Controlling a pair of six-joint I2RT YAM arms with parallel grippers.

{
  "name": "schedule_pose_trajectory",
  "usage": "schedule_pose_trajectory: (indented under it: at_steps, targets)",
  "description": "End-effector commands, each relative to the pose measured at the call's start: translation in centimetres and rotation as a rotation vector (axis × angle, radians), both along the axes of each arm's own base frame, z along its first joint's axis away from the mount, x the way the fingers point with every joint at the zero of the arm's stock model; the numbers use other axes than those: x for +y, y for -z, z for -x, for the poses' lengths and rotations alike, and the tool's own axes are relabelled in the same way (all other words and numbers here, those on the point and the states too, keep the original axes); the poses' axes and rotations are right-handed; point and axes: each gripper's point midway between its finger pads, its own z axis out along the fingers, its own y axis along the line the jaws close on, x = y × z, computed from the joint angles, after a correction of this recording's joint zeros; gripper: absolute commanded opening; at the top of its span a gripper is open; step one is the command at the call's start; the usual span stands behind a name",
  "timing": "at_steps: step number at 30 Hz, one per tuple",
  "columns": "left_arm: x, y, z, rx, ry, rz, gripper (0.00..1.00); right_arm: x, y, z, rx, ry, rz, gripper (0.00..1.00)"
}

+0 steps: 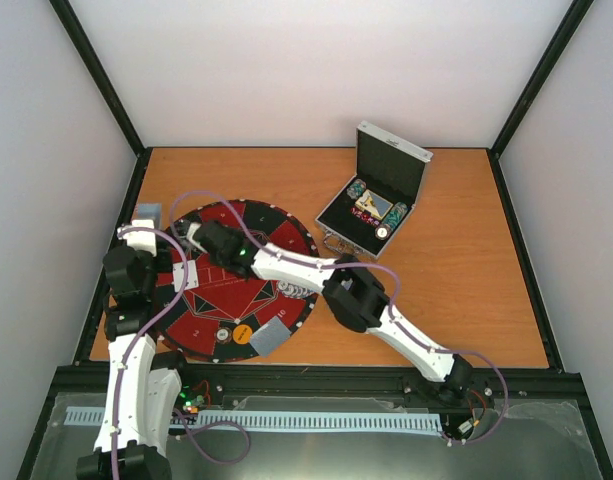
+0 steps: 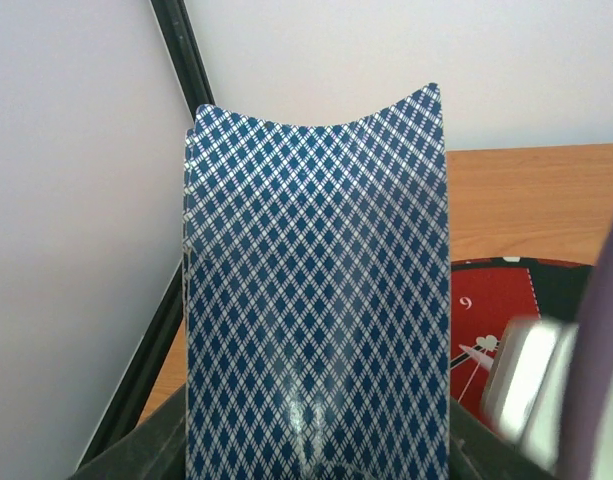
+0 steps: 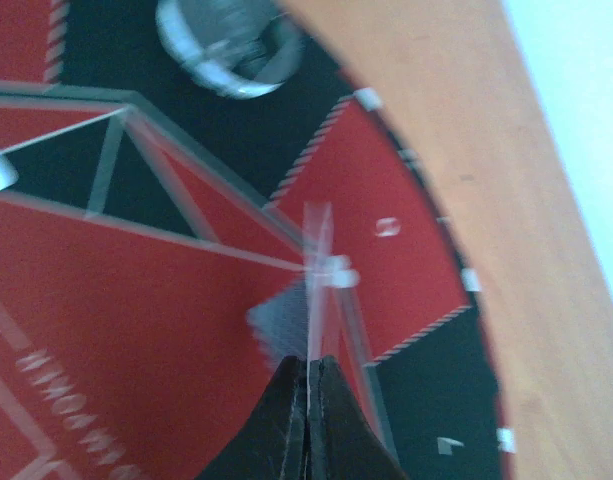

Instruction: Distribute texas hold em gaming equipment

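Observation:
My left gripper (image 2: 316,462) is shut on blue diamond-backed playing cards (image 2: 316,270), which stand upright and bowed and fill the left wrist view. From above, this gripper (image 1: 146,220) hangs just off the left rim of the round red-and-black mat (image 1: 211,315). My right gripper (image 3: 309,366) is shut on a single card (image 3: 313,255) seen edge-on above the mat (image 3: 136,320). In the top view it (image 1: 197,239) reaches over the mat's upper left part. A stack of chips (image 3: 224,45) stands on the mat, and another card (image 1: 269,339) lies at its lower right rim.
The open silver case (image 1: 386,170) sits at the back right on the wooden table (image 1: 466,300), with chips and discs (image 1: 376,210) inside. Small discs (image 1: 233,334) lie near the mat's front edge. Black frame posts (image 2: 176,60) line the table's sides.

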Motion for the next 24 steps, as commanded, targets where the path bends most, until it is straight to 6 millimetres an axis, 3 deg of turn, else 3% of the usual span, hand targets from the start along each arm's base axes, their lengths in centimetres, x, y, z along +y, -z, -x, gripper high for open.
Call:
schedule_pose_trajectory:
  at_steps: [1, 7, 12, 21, 24]
  targets:
    - [0.6, -3.8, -0.3, -0.106, -0.026, -0.027, 0.4, 1.5, 3.6, 3.3, 0.004, -0.092, 0.119, 0.03]
    - [0.8, -4.0, -0.2, -0.11, -0.031, -0.044, 0.39, 2.9, 7.1, 7.3, 0.179, -0.187, 0.132, 0.03]
    - [0.7, -3.9, -0.2, -0.109, -0.028, -0.042, 0.39, 3.6, 8.1, 9.1, 0.305, -0.212, 0.079, 0.03]
    - [0.6, -3.9, -0.3, -0.111, -0.022, -0.04, 0.39, 4.1, 9.0, 10.6, 0.439, -0.177, 0.015, 0.03]
    - [0.6, -4.0, -0.2, -0.111, -0.022, -0.039, 0.39, 3.9, 9.3, 10.3, 0.435, -0.135, 0.011, 0.03]
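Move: The right hand, with the ace of diamonds pinched, is above the board. The two of clubs it heads for lies about 7 cm back, 11 cm to its left and 9 cm below. Similarly low, the clear chip holder stands 4 cm ahead and 12 cm left, and the chip row 10 cm back and 16 cm right. From the left hand the two of clubs lies some 2 cm ahead, 8 cm right, 21 cm down. Back towards its base and down at once, the right hand sweeps about 9 cm back, 7 cm down and 4 cm left towards the two of clubs, the drop all spent in the first half. It then eases on back almost level while the wrist tips the fingers some 20 degrees further down and turns slightly counter-clockwise, fingers staying shut on the ace. ##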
